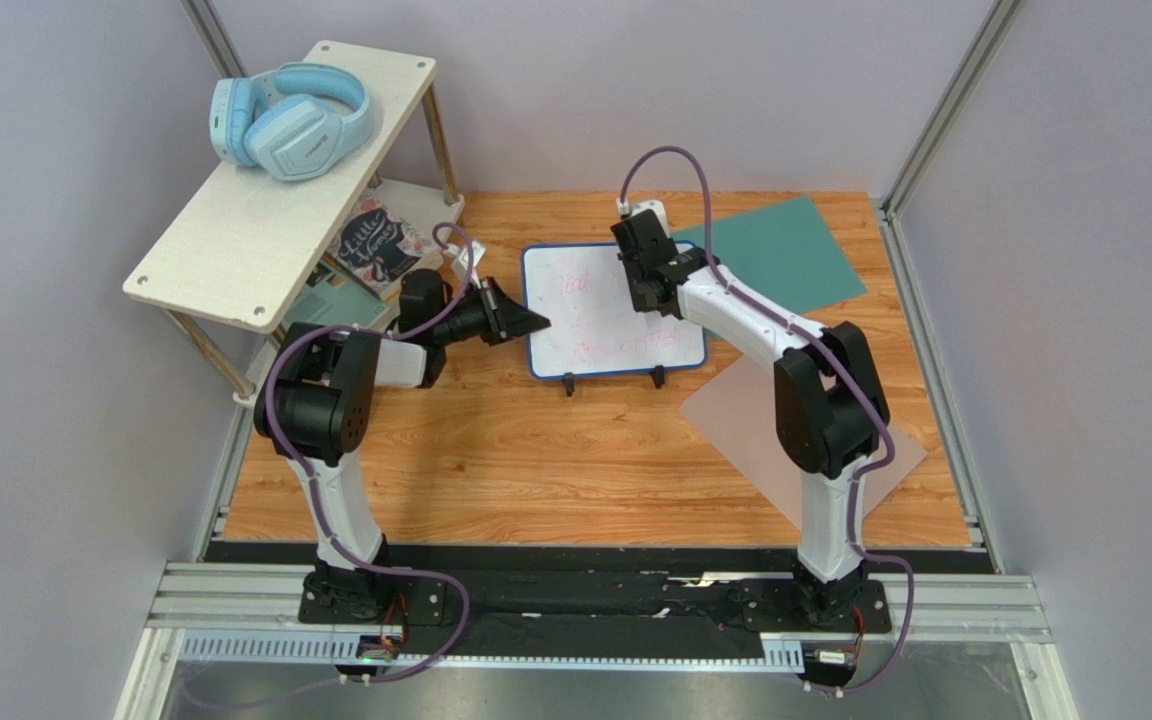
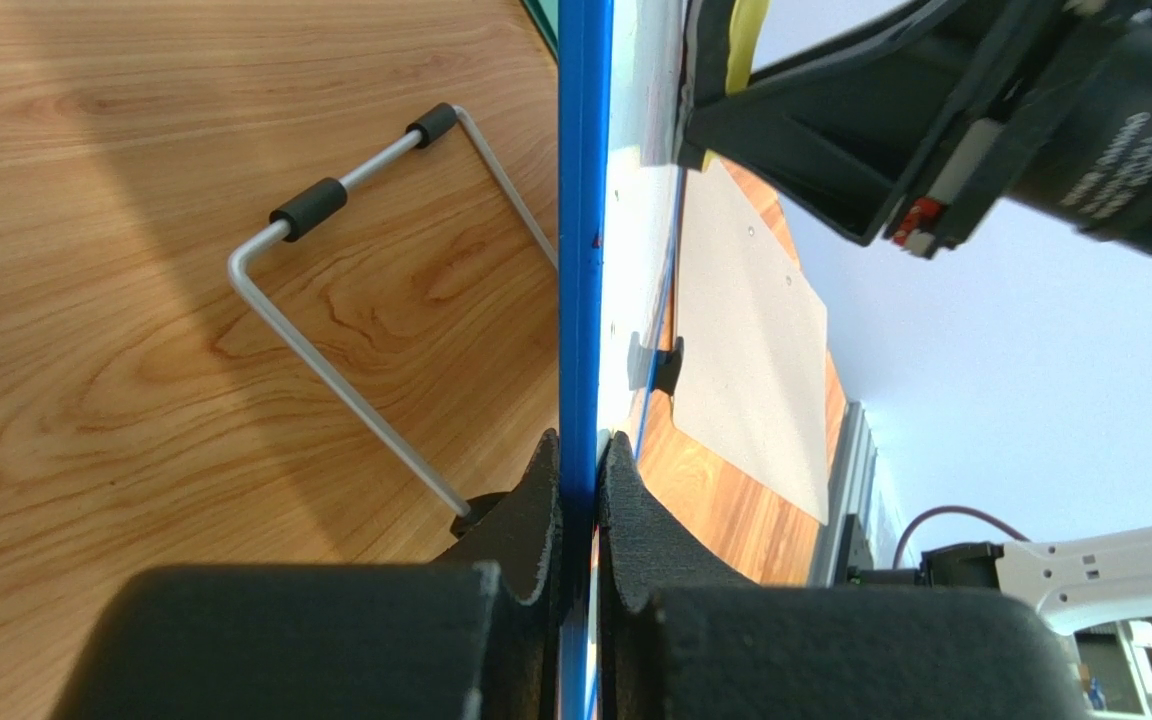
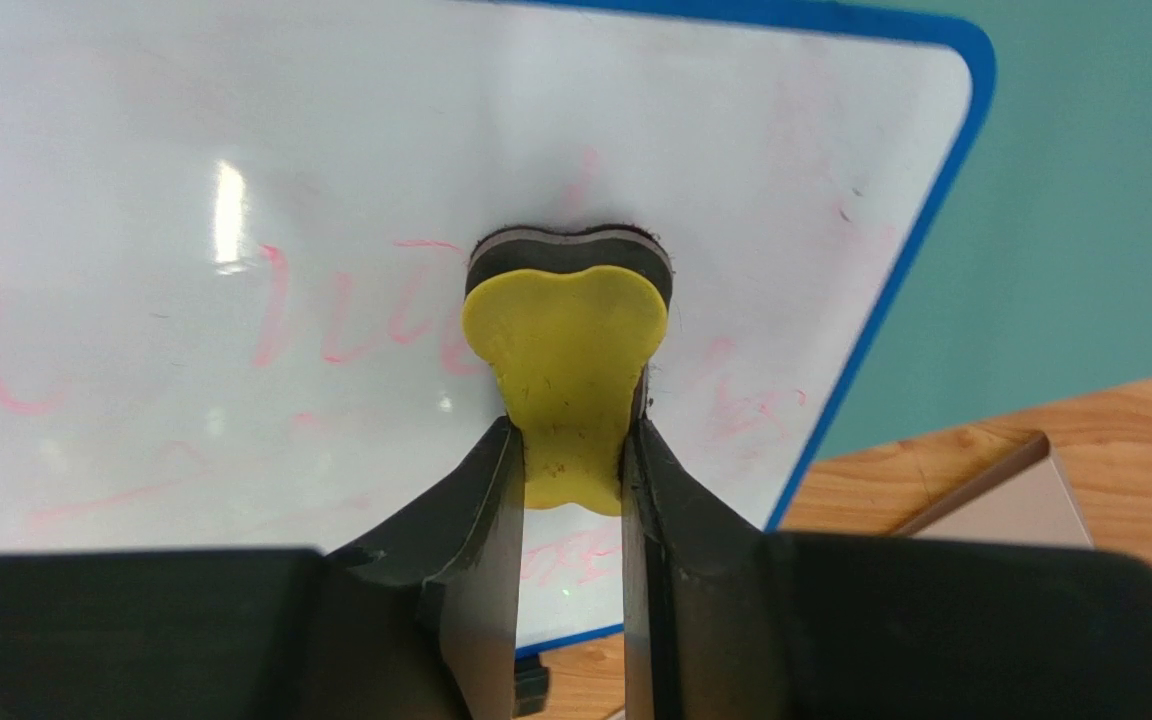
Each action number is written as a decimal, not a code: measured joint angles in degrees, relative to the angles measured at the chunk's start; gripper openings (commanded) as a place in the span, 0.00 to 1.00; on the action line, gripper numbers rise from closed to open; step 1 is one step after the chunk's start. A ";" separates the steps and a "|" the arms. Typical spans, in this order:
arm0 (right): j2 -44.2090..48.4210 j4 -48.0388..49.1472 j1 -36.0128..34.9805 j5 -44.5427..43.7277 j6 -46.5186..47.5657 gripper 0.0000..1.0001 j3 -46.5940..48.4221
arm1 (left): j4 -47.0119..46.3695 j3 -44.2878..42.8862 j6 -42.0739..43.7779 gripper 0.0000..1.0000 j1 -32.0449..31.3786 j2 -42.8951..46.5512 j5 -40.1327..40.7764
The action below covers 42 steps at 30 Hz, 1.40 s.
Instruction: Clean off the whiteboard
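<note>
The whiteboard (image 1: 582, 323) stands tilted on the wooden table, its blue frame (image 2: 585, 225) rounded at the corners. Faint pink scribbles (image 3: 342, 323) cover its white face (image 3: 237, 165). My left gripper (image 1: 530, 321) is shut on the board's left edge, and in the left wrist view the frame sits squeezed between the pads of that gripper (image 2: 579, 450). My right gripper (image 1: 645, 285) hovers over the upper right part of the board. In its own view this gripper (image 3: 570, 443) is shut on a yellow eraser (image 3: 567, 345) whose dark felt face presses against the board.
A white shelf (image 1: 237, 225) at the back left carries blue headphones (image 1: 289, 120), with a book (image 1: 372, 248) beneath it. A teal sheet (image 1: 778, 248) lies behind the board and a grey-brown sheet (image 1: 748, 413) to its right. The board's wire stand (image 2: 357, 285) props it from behind.
</note>
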<state>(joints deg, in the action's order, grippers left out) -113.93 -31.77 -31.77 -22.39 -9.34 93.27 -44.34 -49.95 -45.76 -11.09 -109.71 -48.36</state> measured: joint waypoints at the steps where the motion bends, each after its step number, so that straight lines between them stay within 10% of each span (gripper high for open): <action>1: -1.16 -0.90 -0.59 0.44 0.17 0.00 2.51 | 0.07 0.00 0.00 0.00 0.04 -0.02 0.02; 18: -13.14 -4.68 -13.00 2.62 2.71 0.00 24.39 | 2.29 0.00 0.83 0.00 0.46 -0.15 0.44; 42: -9.05 -2.73 -4.39 3.41 -0.02 0.00 18.53 | 1.68 -0.04 0.44 0.00 0.22 -0.31 0.24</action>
<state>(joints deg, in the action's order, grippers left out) -122.98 -34.50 -36.16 -18.98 -9.37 111.81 -42.65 -50.00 -45.32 -10.87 -110.02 -48.12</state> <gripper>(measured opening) 0.263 0.030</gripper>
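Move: The middle of the whiteboard's top rim lies about 4 cm ahead of the right hand, 6 cm to its left and 4 cm higher; the board's centre is roughly 4 cm back, 5 cm left and 3 cm below. The left gripper, on the board's left edge, stands some 15 cm left of the right hand and 5 cm nearer the base. From the left hand the rim's middle is about 9 cm ahead, 9 cm right and 4 cm up. With the yellow eraser still pinched and against the tilted board's face, the right hand sweeps left along its upper part, about 16 cm, climbing some 3 cm while the wrist swings counter-clockwise; it then comes back right about 8 cm and forward a little, turning partly back, to the top rim. The left hand keeps its pinch on the left edge, sinking about 1 cm at most. ##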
